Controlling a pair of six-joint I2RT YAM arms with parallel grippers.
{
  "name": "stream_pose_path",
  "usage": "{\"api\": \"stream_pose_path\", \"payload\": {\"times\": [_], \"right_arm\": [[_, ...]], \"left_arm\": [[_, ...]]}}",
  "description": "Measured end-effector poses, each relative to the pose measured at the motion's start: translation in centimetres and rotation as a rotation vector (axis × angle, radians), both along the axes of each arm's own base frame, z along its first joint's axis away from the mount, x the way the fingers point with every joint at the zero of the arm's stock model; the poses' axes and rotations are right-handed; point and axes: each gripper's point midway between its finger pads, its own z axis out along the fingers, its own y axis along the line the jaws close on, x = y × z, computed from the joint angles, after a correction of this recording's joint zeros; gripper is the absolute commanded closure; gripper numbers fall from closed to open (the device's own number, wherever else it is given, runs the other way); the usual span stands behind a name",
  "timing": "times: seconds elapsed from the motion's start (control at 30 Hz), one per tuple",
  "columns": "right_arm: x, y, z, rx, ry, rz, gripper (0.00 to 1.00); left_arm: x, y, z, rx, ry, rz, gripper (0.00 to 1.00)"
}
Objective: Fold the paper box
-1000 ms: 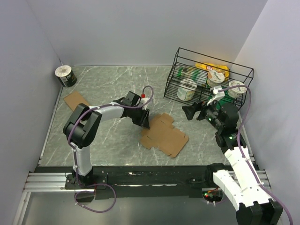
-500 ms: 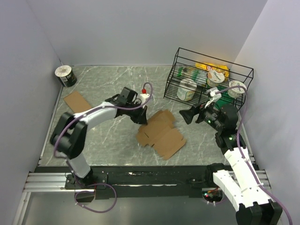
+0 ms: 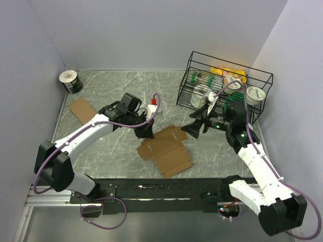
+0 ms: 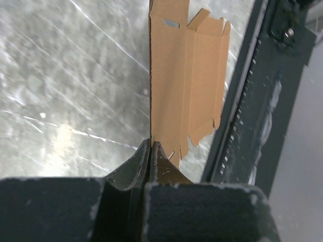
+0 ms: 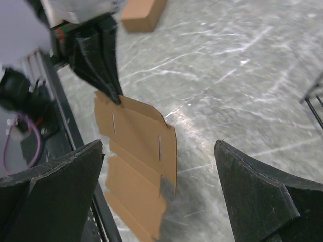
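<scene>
The flat, unfolded brown paper box [image 3: 165, 148] lies near the table's front middle. My left gripper [image 3: 143, 134] is shut on its far left edge. In the left wrist view the sheet [image 4: 184, 75] runs edge-on away from the pinched fingers [image 4: 150, 146], lifted off the table. My right gripper [image 3: 192, 129] is open and empty just right of the sheet's far corner. In the right wrist view the box [image 5: 139, 151] hangs between and beyond its wide-open fingers [image 5: 55, 194].
A black wire basket [image 3: 224, 88] with cups and packets stands at the back right. A second, closed cardboard box [image 3: 82, 109] lies at the left. A dark tub with a white lid sits in the back left corner. The black front rail [image 3: 161, 189] runs along the near edge.
My left gripper has pulled the box left and toward the front, rotating it. My right gripper has reached left toward the box's far right corner.
</scene>
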Motion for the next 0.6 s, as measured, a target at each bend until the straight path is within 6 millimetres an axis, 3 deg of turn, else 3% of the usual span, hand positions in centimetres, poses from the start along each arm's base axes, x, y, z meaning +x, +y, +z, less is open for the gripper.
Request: {"api": "stream_pose_path", "payload": {"times": [0.2, 0.6], "right_arm": [[-2.2, 2.8, 1.5, -0.068, -0.053, 0.155, 0.01], [-1.9, 3.9, 0.3, -0.200, -0.020, 0.282, 0.05]], "left_arm": [[-2.1, 0.7, 1.3, -0.013, 0.012, -0.052, 0.99], [-5.0, 0.2, 3.2, -0.068, 0.016, -0.140, 0.99]]}}
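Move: The flat paper box, already pinched in the left fingers by its far left edge, has its middle about 7 cm to that hand's right, 4 cm back and 5 cm below. The table's near edge is straight back of the left hand, some 12 cm, and 14 cm down. From the empty right hand the box's middle lies about 10 cm left, 6 cm back and 14 cm lower; the wire rack stands some 25 cm ahead of this hand, 17 cm to its right and 15 cm lower. Still pinching the paper box by its far left edge, the left hand draws it back towards the base by about 5 cm, rising some 3 cm and turning slightly clockwise. The right hand, fingers staying wide open, goes about 4 cm left and a little back towards the box's far right corner, turning counter-clockwise some 15 degrees while its fingers tip downward; no touch by it can be seen. ##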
